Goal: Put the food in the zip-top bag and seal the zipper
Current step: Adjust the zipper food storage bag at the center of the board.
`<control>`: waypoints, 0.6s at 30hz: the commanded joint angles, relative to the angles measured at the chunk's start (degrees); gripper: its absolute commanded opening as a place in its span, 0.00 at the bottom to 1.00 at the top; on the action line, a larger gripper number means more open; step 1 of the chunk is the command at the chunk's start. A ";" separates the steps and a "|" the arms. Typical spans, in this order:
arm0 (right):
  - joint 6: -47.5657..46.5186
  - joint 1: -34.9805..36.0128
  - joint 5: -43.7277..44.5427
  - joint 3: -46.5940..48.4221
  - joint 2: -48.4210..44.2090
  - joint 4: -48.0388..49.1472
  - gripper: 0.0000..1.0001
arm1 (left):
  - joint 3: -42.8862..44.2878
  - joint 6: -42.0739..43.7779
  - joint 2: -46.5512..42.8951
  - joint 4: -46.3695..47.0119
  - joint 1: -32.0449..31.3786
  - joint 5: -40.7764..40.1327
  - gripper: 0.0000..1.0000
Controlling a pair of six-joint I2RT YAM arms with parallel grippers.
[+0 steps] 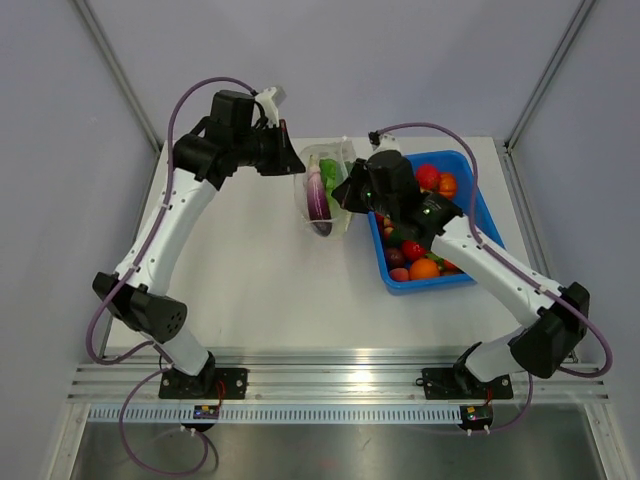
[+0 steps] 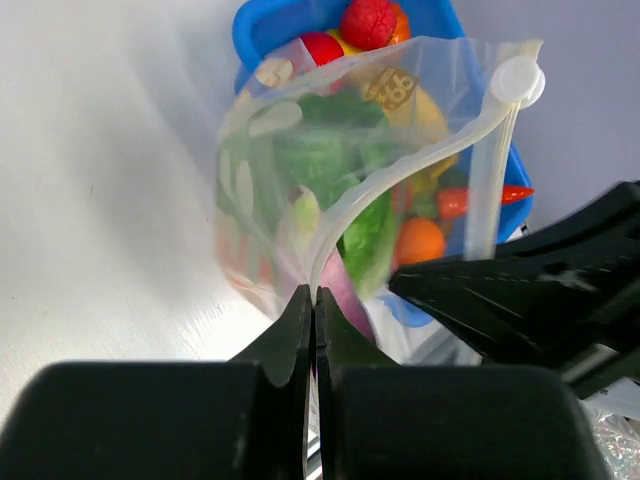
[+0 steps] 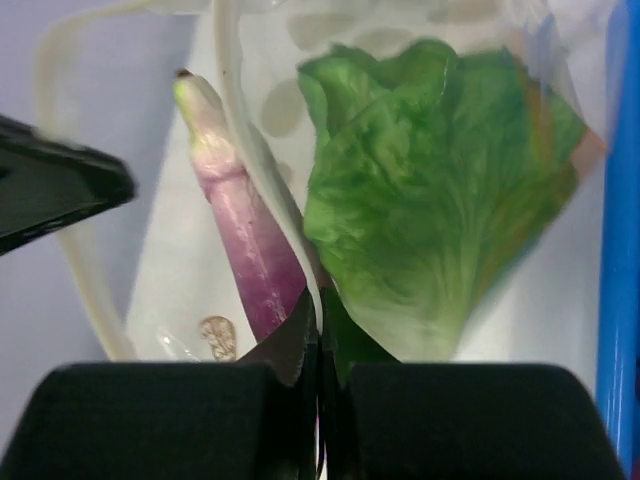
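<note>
The clear dotted zip-top bag [image 1: 325,190] hangs between my two grippers over the table. Inside it are the purple eggplant [image 1: 317,195] and the green lettuce [image 1: 330,166]; both show in the right wrist view, eggplant [image 3: 245,235] left of lettuce [image 3: 420,200]. My left gripper [image 2: 315,295] is shut on the bag's mouth edge, where the zipper [image 2: 400,175] curves up to a white slider tab [image 2: 517,80]. My right gripper [image 3: 320,300] is shut on the opposite mouth edge [image 3: 250,150]. In the top view the left gripper [image 1: 296,160] and the right gripper [image 1: 345,195] flank the bag.
The blue tray [image 1: 480,215] stands right of the bag, with several red, orange and yellow toy pieces [image 1: 425,265] in it. It shows behind the bag in the left wrist view [image 2: 255,25]. The right arm lies across the tray. Grey walls enclose the table.
</note>
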 commanded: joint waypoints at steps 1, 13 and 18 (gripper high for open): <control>4.50 0.56 0.49 -5.35 6.56 0.44 0.00 | -5.01 1.28 3.67 0.28 -0.11 -1.13 0.00; 10.74 0.56 3.12 -11.33 2.89 5.01 0.00 | -4.48 5.67 4.64 -1.73 -0.11 0.36 0.58; 14.17 0.56 0.49 -11.24 2.01 5.72 0.00 | -11.33 9.44 -4.39 0.97 -0.11 -4.62 0.95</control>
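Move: Both hands already pinch the open bag's rims well above the board. The spot it goes down to lies about 3 cm back, 3 cm right and 32 cm below the left hand; from the right hand, about 2 cm back, 6 cm left and 28 cm below. In the bag, the eggplant is roughly 5 cm left, level fore-and-aft and 9 cm below the right hand, the lettuce 2 cm left, 3 cm ahead and 8 cm below. The blue basket's middle is some 20 cm right, 4 cm ahead, 25 cm below. Both hands bring the bag quickly down about 10 cm, the right rebounding slightly; the left fingers open wide. ##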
